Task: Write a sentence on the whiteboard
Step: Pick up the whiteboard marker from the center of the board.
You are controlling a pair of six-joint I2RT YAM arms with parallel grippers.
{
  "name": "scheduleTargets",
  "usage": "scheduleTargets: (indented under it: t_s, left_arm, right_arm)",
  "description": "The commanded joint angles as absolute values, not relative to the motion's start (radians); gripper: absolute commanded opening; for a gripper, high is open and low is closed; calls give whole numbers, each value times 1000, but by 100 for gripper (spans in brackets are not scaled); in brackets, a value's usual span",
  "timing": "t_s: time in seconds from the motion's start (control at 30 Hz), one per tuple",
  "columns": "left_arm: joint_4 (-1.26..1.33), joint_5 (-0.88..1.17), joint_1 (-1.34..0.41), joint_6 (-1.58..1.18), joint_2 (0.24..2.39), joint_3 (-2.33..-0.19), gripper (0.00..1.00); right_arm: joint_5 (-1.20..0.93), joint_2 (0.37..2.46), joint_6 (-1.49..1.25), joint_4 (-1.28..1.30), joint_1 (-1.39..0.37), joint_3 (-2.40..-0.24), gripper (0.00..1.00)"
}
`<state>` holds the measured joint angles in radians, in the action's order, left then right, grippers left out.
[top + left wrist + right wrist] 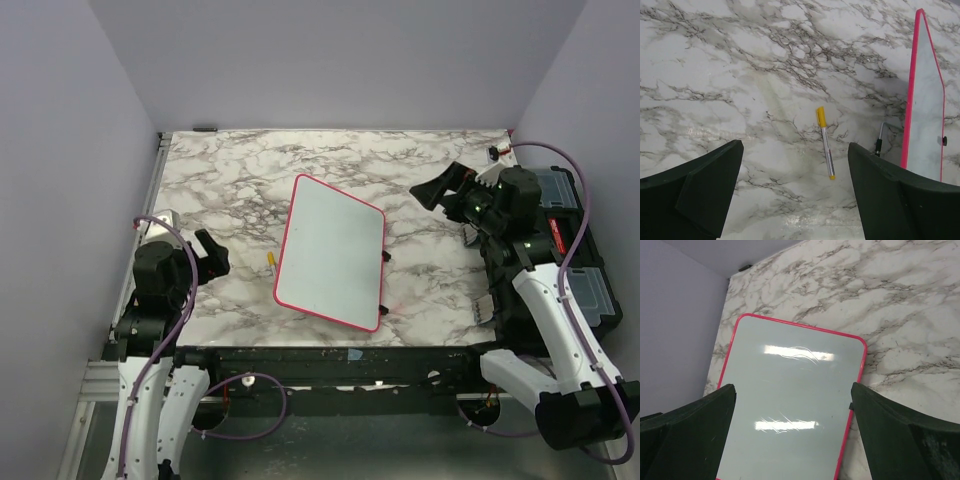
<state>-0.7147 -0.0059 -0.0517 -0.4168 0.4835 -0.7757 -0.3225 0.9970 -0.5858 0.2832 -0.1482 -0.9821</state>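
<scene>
The whiteboard (330, 250) is propped up at a slant mid-table, white with a pinkish-red frame and small black clips (385, 256) on its right edge. No sentence shows on it; the right wrist view gives only two glare strips with faint scratches on the whiteboard (790, 440). A yellow-capped marker (271, 263) lies just left of the board, seen as the marker (825, 142) ahead of my left gripper (795, 146), which is open and empty. The left gripper (215, 255) hovers left of the marker. My right gripper (440, 190) is open, raised right of the board; the right gripper (793, 387) frames the board's surface.
A black tool case (570, 250) sits at the table's right edge beside the right arm. Grey walls close in the table on the left, back and right. A small red-and-white item (497, 152) rests at the back right corner. The whiteboard's edge (912, 100) stands right of the marker.
</scene>
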Motion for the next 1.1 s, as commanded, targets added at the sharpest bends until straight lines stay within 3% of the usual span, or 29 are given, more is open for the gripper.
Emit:
scheduleTargets:
  t_s: [0.0,0.37,1.07]
  left_arm:
    - [-755,-7,-59,-464,540,-791,85]
    - [-766,-193,-318,-659,682,-729,74]
    - [-408,-85,-330,-625,1091,-689,62]
  right_arm:
    - [-205,1010,-530,454,-170,-1039,100]
    - [-202,996,-533,536,-173,-1031,100]
    - [-218,990,-517,577,-178,-1014,100]
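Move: The marker lies on the table about 8 cm ahead of the left hand, 10 cm to its right and 22 cm below. The bent metal rod is some 8 cm right of the marker and 1 cm nearer; the whiteboard's middle is about 18 cm right of the marker, level with it, and raised. From the right hand the marker is roughly 49 cm left, 6 cm back, 28 cm down. Left hand sinks some 13 cm, right and forward towards the marker, narrowing and tipping down; right hand eases lower. ##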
